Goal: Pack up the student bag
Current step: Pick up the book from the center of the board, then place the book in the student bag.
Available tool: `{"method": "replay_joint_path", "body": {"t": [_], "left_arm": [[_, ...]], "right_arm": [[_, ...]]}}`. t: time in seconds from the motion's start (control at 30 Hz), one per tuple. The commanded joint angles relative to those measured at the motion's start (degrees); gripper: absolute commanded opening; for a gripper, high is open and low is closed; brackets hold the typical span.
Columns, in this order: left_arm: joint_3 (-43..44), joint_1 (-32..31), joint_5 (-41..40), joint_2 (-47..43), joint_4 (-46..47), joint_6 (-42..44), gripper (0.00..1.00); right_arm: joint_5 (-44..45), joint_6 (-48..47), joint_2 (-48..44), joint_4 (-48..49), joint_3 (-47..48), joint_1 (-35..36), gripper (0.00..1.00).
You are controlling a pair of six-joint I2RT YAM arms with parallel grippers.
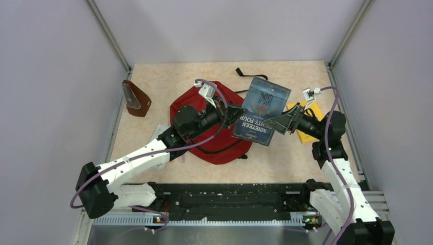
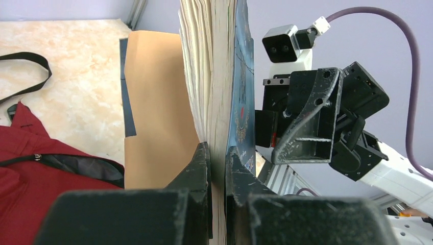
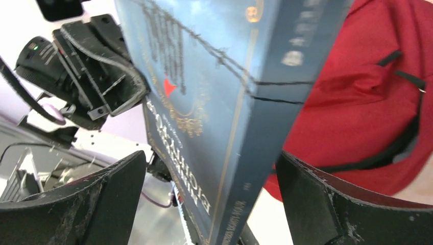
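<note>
The dark-red student bag [image 1: 224,150] lies mid-table, with its black zipper opening [image 2: 76,166] showing in the left wrist view. A blue book, "Nineteen Eighty-Four" [image 1: 261,109], hangs above the bag's right side. My left gripper [image 1: 236,113] [image 2: 218,173] is shut on the book's page block [image 2: 212,76] at its left edge. My right gripper [image 1: 278,124] [image 3: 214,204] stands open, with its wide jaws on either side of the book's spine [image 3: 265,132] and gaps on both sides. Behind the book is the red bag [image 3: 367,102].
A brown wedge-shaped pouch [image 1: 137,99] stands at the far left. Something flat and yellow [image 1: 306,135] lies under my right arm. A black strap [image 1: 245,72] trails behind the bag. A tan flap with a dark edge [image 2: 153,102] splays left of the pages. Grey walls enclose the table.
</note>
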Motion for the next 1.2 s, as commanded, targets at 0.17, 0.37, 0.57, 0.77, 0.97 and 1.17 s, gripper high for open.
{"method": "replay_joint_path", "body": {"t": [0.17, 0.37, 0.57, 0.77, 0.97, 1.17], "left_arm": [[-0.3, 0.5, 1.2, -2.8, 11.6, -1.9, 0.00], [-0.4, 1.6, 3.7, -3.1, 8.3, -1.6, 0.10], [3.6, 3.1, 3.4, -5.2, -15.6, 11.9, 0.83], [-0.7, 5.4, -11.0, -6.9, -30.0, 21.0, 0.93], [-3.5, 7.5, -8.8, -0.2, -30.6, 23.0, 0.93], [-2.7, 7.5, -2.1, 7.9, -30.9, 26.7, 0.93]], "right_arm": [[-2.3, 7.1, 2.2, 16.3, 2.4, 6.4, 0.81], [0.7, 4.8, 1.9, 13.8, 2.5, 7.2, 0.25], [18.0, -9.4, -1.1, -9.8, 6.4, 7.2, 0.00], [27.9, -18.4, -1.2, -23.0, 9.6, 7.2, 0.00], [30.6, -21.4, -1.7, -26.6, 9.0, 7.2, 0.00], [38.9, -23.1, -4.3, -30.9, 9.1, 7.2, 0.00]]}}
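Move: The blue book is held up in the air, pinched by its page edge in the left hand, its middle about 6 cm to that hand's right and roughly level with it. From the right hand's open fingers the book's middle lies some 5 cm left, 2 cm ahead and 3 cm higher. The red bag's middle is about 12 cm ahead, 12 cm left and 25 cm below the left hand; the yellow notebook some 14 cm ahead, 18 cm right and 24 cm below the right hand. The book's spine is taken between the right fingers, which ease about 2.5 cm left and slightly up onto it and close; the left fingers then open wide and let go. The right hand keeps its pinch and carries the book down about 10 cm, right and somewhat forward, turning clockwise and tipping down. The left hand sinks away nearly 20 cm over the red bag, also going left, its fingers tilting down. ##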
